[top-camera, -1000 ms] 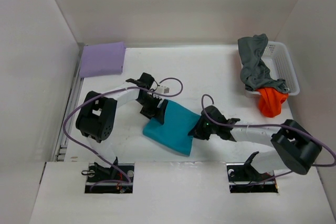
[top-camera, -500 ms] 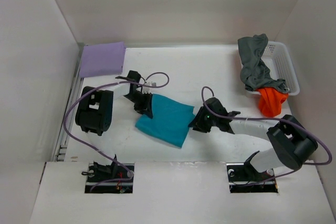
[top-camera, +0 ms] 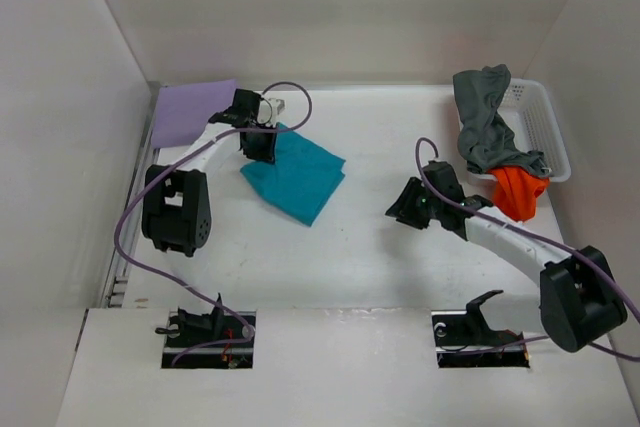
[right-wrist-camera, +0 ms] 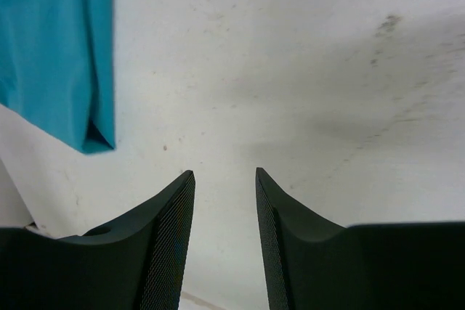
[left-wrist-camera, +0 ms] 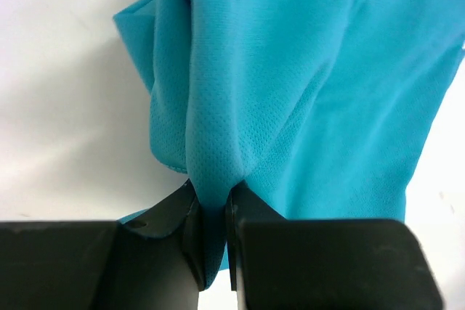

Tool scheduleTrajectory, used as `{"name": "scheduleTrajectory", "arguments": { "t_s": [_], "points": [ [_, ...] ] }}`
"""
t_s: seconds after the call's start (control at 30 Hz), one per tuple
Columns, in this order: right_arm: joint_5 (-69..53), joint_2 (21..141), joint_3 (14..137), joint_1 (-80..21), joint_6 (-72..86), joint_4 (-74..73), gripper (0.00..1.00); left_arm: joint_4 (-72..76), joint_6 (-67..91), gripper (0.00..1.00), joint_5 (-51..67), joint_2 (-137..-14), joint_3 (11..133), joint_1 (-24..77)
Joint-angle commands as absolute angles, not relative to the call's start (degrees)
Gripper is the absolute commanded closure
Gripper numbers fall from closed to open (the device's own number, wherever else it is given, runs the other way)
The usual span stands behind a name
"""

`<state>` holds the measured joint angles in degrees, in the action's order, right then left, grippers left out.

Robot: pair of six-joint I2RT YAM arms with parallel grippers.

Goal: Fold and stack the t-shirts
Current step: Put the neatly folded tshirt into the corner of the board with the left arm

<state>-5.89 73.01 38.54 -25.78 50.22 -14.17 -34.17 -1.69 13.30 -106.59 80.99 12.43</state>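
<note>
A folded teal t-shirt (top-camera: 296, 174) lies left of the table's middle, its far-left edge pinched in my left gripper (top-camera: 258, 143), which is shut on the cloth (left-wrist-camera: 290, 85). Just behind it, a folded lavender t-shirt (top-camera: 190, 111) lies in the far left corner. A dark grey t-shirt (top-camera: 484, 127) and an orange t-shirt (top-camera: 517, 191) hang over the rim of the white basket (top-camera: 545, 127) at the right. My right gripper (top-camera: 402, 206) stands open above bare table, well right of the teal shirt, whose corner (right-wrist-camera: 65, 70) shows in the right wrist view.
White walls close the table on the left, back and right. The left arm's purple cable (top-camera: 290, 107) loops above the teal shirt. The right arm's forearm (top-camera: 500, 237) lies across the near right part of the table.
The left gripper has shut on the teal shirt and dragged it back and left towards the lavender one. The right gripper has let go, opened and drawn back to the right.
</note>
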Motion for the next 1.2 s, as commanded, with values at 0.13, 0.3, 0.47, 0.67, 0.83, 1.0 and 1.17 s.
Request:
{"name": "scheduleTrajectory", "arguments": {
  "t_s": [0.13,0.3,0.47,0.67,0.83,1.0,1.17],
  "points": [
    [-4.92,68.38,39.82,-21.67,45.62,-18.72,0.56,-27.95,-6.67,1.00,2.56,-111.26,92.97,10.77],
    [-4.84,66.45,38.67,-20.87,45.18,-20.04,0.56,-25.67,-12.03,1.00,-4.47,-116.36,101.59,8.92],
    [-4.57,64.34,36.57,-20.78,45.70,-20.83,0.55,-24.96,-13.80,1.00,-6.77,-120.05,110.02,5.06],
    [-4.48,62.06,33.93,-20.78,46.67,-21.27,0.55,-24.70,-15.82,1.00,-6.42,-121.55,116.18,1.54],
    [-4.48,59.51,32.52,-19.91,46.85,-22.41,0.55,-25.57,-17.14,1.00,-5.45,-122.69,119.52,-1.09],
    [-4.39,56.96,31.64,-18.76,46.76,-23.55,0.55,-28.29,-16.61,1.00,-2.91,-124.89,123.22,-4.61],
    [-4.39,55.81,31.38,-18.41,46.58,-24.70,0.55,-29.97,-16.53,1.00,-1.06,-127.87,124.89,-7.77]
  ]
}}
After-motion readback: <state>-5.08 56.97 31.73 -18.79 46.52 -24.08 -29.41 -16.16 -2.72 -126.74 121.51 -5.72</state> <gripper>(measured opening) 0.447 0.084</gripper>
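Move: The left hand already grips the folded teal shirt by its far-left end, the shirt's middle about 6 cm back and 9 cm right, slightly below. The purple folded shirt lies some 14 cm ahead, 23 cm left and 9 cm below; the board's far-left corner is about 20 cm ahead and 31 cm left. From the right hand the purple shirt is roughly 30 cm ahead and 60 cm left. Left hand carries the teal shirt roughly 30 cm forward-left, rising, over the purple one; right hand drifts rightward. ##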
